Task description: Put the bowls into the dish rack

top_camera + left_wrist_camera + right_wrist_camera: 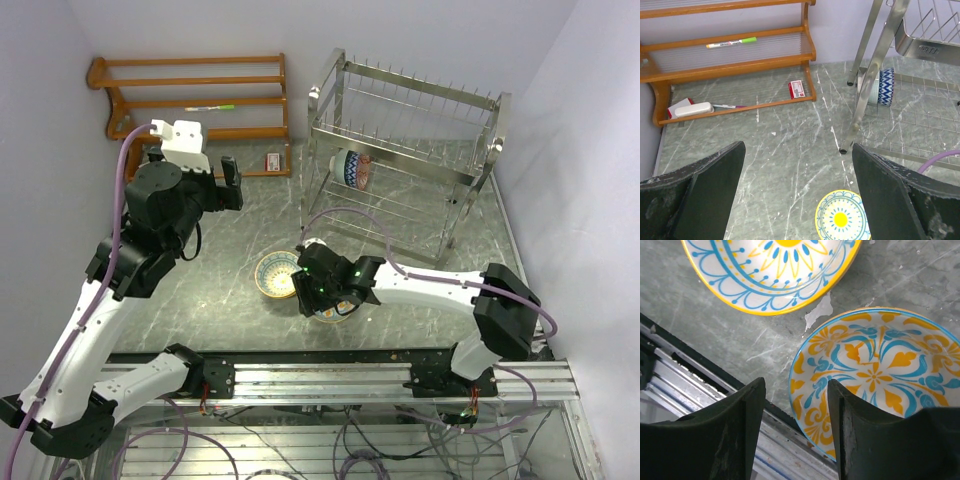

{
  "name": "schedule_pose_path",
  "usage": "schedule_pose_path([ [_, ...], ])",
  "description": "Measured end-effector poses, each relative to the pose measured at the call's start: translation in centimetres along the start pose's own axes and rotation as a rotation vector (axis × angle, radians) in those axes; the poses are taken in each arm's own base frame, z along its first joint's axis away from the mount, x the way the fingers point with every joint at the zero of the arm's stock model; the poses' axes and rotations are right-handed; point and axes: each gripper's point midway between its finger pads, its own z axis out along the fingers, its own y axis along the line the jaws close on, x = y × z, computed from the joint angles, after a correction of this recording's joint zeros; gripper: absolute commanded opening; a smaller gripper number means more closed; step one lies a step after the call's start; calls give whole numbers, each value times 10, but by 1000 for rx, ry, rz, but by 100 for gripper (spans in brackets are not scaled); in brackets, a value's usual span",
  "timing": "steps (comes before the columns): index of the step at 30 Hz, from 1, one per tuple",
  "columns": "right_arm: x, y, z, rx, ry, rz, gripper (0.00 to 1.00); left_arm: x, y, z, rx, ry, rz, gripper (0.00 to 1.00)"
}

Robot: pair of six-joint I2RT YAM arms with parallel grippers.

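Note:
Two bowls lie near the table's front edge. The yellow-teal bowl (275, 273) (841, 218) (775, 270) sits open side up. Just to its right lies the blue-orange floral bowl (880, 370) (337, 316), mostly hidden under my right gripper (318, 290) (796, 425). That gripper is open and straddles the bowl's near rim, one finger inside and one outside, with a gap on both sides. A third bowl with a blue-white outside (352, 167) (882, 86) stands on edge in the lower tier of the dish rack (420, 150) (880, 55). My left gripper (225, 185) (797, 190) hangs open, high above the table.
A brown wooden shelf (190, 90) (730, 55) stands at the back left with a marker (732, 43) on it. A small red-white box (272, 161) (797, 90) and a white eraser (692, 109) lie at its foot. The metal rail (330, 375) (690, 385) runs right beside the floral bowl.

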Motion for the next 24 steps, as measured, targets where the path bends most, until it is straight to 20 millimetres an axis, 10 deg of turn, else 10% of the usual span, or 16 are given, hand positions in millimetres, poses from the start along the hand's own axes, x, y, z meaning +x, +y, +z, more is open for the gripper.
schedule_pose_path([
  [7,11,-4,10,26,37,-43,45,3,5,-2,-18,5,14,99],
  [17,14,-5,11,55,56,-108,1,4,8,-5,-32,0,17,99],
  [24,-9,-3,-5,84,4,-131,0,6,10,-4,-39,6,30,99],
])
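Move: The blue-rimmed orange bowl sits nested on a second, yellow-edged one; its middle is about 5 cm right of the right hand, 2 cm ahead and 4 cm below, with its left rim under the half-open fingers. The yellow bowl lies some 7 cm ahead and 6 cm left, the rack's near left foot about 18 cm straight ahead. From the left hand, the orange bowl is about 11 cm back, 18 cm right and far below. The right fingers pinch the orange bowl's left rim, one inside and one outside, after sinking about 2.5 cm over it and drawing back slightly. They shut from half open as the hand turns upward again, and it rises some 3 cm, edging forward with the bowl in its grip. ##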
